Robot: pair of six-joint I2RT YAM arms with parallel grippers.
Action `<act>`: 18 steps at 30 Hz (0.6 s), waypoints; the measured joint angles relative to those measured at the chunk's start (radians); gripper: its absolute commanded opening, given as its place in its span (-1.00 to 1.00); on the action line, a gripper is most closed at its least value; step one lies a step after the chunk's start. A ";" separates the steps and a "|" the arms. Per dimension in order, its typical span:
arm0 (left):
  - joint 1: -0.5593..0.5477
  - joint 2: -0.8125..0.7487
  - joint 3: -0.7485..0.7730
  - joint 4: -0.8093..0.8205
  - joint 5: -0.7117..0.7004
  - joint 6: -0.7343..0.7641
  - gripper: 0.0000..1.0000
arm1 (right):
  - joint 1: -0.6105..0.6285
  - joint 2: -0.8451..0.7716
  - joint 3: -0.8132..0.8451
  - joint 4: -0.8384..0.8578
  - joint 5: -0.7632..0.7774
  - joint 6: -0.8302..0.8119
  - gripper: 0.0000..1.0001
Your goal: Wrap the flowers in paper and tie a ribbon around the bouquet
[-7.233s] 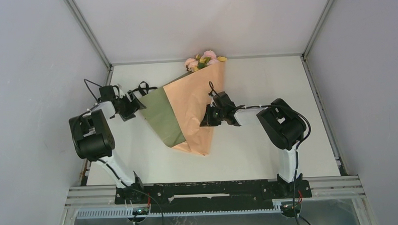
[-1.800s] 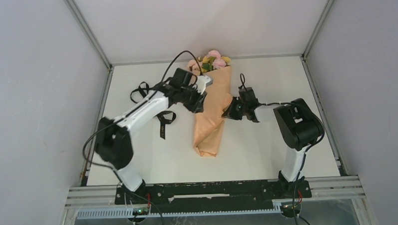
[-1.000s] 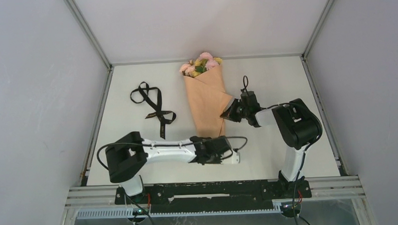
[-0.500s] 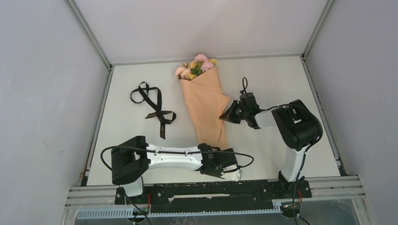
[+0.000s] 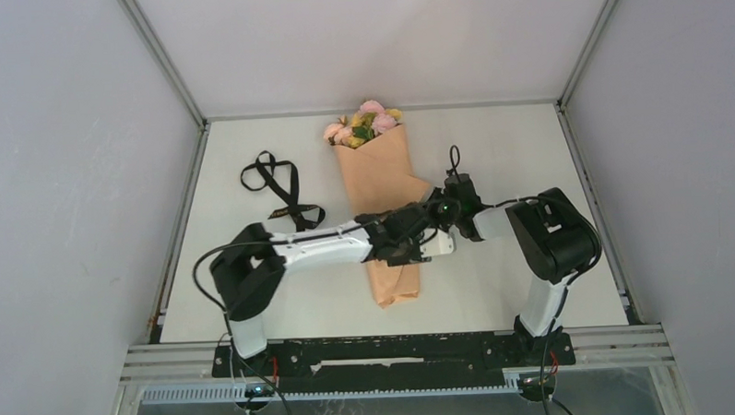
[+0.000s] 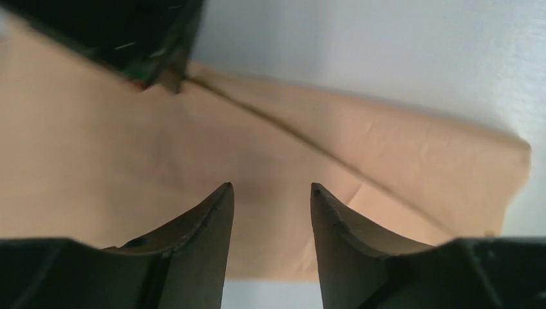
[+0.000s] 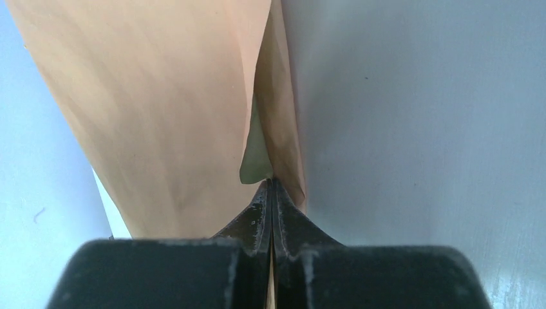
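The bouquet (image 5: 381, 175) lies on the white table as a peach-orange paper cone (image 6: 96, 161), and the flowers (image 5: 365, 123) show pink and yellow at its far, wide end. My left gripper (image 5: 418, 228) hovers over the cone's middle. It is open (image 6: 270, 188), with paper beneath the fingers and nothing between them. My right gripper (image 5: 431, 208) is shut (image 7: 272, 181) on the paper's right edge, where a sliver of the green inner face (image 7: 256, 161) shows. The black ribbon (image 5: 285, 187) lies loose to the left, apart from both grippers.
The cone's narrow folded end (image 5: 396, 289) points toward the arm bases. Grey walls enclose the table (image 5: 491, 148) on the left, right and far sides. My left arm (image 5: 310, 246) stretches across the near half of the table.
My left arm has swung from the table's near edge up over the bouquet's middle, and its jaws are opening. The right gripper has kept its pinch on the paper edge.
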 measured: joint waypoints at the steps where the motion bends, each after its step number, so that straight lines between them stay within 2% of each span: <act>1: -0.013 0.037 -0.012 0.041 -0.023 0.007 0.10 | 0.000 -0.003 -0.001 -0.004 0.002 0.000 -0.82; 6: -0.078 0.116 -0.094 0.158 -0.098 0.071 0.11 | -0.002 -0.041 -0.013 -0.051 0.019 -0.009 -0.38; 10: -0.106 0.113 -0.128 0.215 -0.124 0.118 0.11 | -0.026 -0.110 -0.016 -0.125 0.027 -0.057 0.18; 14: -0.107 0.109 -0.141 0.245 -0.130 0.139 0.11 | -0.073 -0.143 0.017 -0.216 0.008 -0.130 0.36; 18: -0.106 0.109 -0.144 0.255 -0.130 0.147 0.11 | -0.095 -0.101 0.117 -0.285 -0.032 -0.184 0.40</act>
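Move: The folded paper's overlap seam, near the bundle's lower part, lies nearly under the left gripper: about 7 cm down, 2 cm back and 2 cm to its right. From that hand the wrapping's lower end is roughly 11 cm back and 1 cm left. The right fingers are already shut at the paper's right edge; from them the flap corner is about 5 cm ahead and 2 cm right, and the flower heads are some 19 cm ahead and 12 cm left. Bring the left gripper quickly down about 6 cm onto the lower overlap, drifting slightly back and right, fingers still half open, then hold it there on the paper. Meanwhile open the right fingers wide to let go of the paper's edge, drawing them some 4 cm to the right while rising about 3 cm, then ease them forward. ##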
